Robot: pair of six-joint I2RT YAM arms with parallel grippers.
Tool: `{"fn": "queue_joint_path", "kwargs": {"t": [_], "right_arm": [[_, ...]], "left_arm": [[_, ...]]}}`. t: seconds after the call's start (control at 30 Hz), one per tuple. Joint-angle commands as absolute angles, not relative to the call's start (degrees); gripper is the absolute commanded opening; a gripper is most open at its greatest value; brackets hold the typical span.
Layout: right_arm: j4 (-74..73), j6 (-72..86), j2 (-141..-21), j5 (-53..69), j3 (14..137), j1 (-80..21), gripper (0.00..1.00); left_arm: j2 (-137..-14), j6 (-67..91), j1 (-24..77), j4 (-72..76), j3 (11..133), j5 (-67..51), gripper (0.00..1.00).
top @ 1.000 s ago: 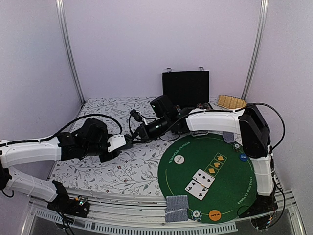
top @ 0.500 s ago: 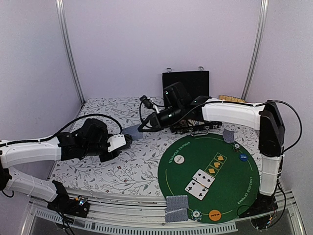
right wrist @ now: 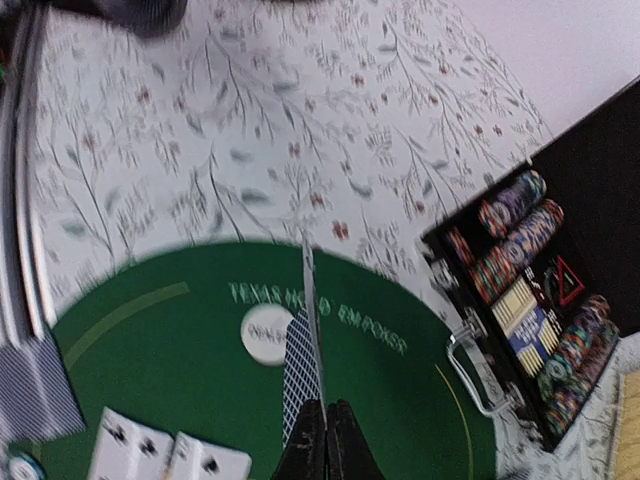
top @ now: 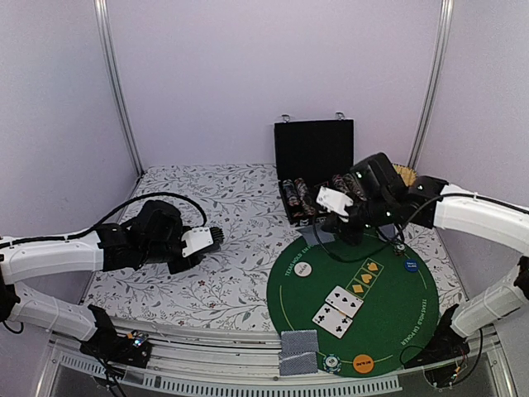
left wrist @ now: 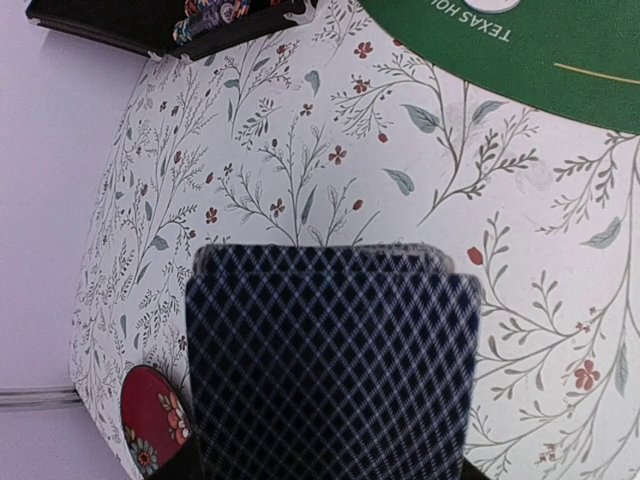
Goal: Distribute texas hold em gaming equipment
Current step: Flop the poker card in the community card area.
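My left gripper [top: 207, 240] hovers over the flowered cloth left of the mat, shut on a deck of blue-grey patterned playing cards [left wrist: 330, 360] that fills the left wrist view and hides the fingers. My right gripper [right wrist: 327, 412] is shut on a single card [right wrist: 312, 330], seen edge-on above the green round mat [right wrist: 150, 360] and its white disc [right wrist: 262, 335]. From above, that gripper [top: 328, 211] hangs over the mat's far edge. On the mat [top: 388, 318] lie face-up cards [top: 337, 311], a blue disc [top: 411, 265], an orange disc [top: 362, 361] and face-down cards [top: 297, 351].
An open black case with rows of striped chips [top: 307, 197] stands behind the mat, its lid [top: 314, 149] upright. A woven tan piece [top: 405, 171] sits at the back right. A red dish [left wrist: 150, 415] lies on the cloth below my left gripper.
My right arm drew a card off the deck in my left gripper and swung right with it, to the mat's far edge. The left arm stayed still.
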State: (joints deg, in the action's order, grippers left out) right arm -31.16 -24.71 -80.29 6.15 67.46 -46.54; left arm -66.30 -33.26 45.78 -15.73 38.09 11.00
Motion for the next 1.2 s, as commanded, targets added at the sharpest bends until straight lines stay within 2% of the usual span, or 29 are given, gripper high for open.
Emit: {"fn": "queue_joint_path", "kwargs": {"t": [0.0, 0.13, 0.3, 0.4, 0.57, 0.87, 1.17], "right_arm": [[-30.33, -48.36, -73.54, -12.13, 54.97, -47.10, 0.02], [-19.43, -59.59, -73.02, -23.66, 45.32, -47.16, 0.02], [-13.31, -65.04, -74.70, -19.25, 39.80, -48.17, 0.02], [-15.63, -67.71, -74.04, -15.37, 36.54, -49.38, 0.02], [-27.69, -66.94, -72.84, -6.97, 36.03, -50.03, 0.02], [-35.60, -65.98, -72.27, -7.01, 34.42, -51.16, 0.02], [-36.80, -69.11, -70.09, -10.24, 32.80, -51.64, 0.02]], "left_arm": [[-65.63, -33.68, 46.33, -15.23, 37.79, 10.77, 0.46], [-65.73, -33.57, 46.38, -15.21, 37.72, 10.61, 0.46], [-65.91, -33.61, 46.33, -15.25, 37.71, 10.59, 0.46], [-65.92, -33.57, 46.38, -15.28, 37.75, 10.55, 0.46], [-66.00, -33.57, 46.33, -15.21, 37.77, 10.39, 0.46], [-66.01, -33.55, 46.38, -15.28, 37.72, 10.54, 0.46], [-66.01, -33.49, 46.35, -15.29, 37.63, 10.43, 0.47]]}}
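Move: My right hand already pinches a card by one edge. The third community card place lies about 8 cm back, 12 cm to my right and 20 cm below. On the mat, the laid-out 3 of spades is roughly 13 cm back and 9 cm right, the 4 of clubs 18 cm back and 6 cm right, and the dealer button 4 cm back and 2 cm left. From my left hand that place is some 8 cm back and 38 cm right, 12 cm lower. I sweep my right hand fast to the right and down towards the empty place beside the 3 of spades, then ease back and lower, slowing over the strip, some 18 cm down and 14 cm right in all. On the way I roll the wrist about 45 degrees so my fingers end nearly straight down and the card comes face up, still pinched by its edge. ##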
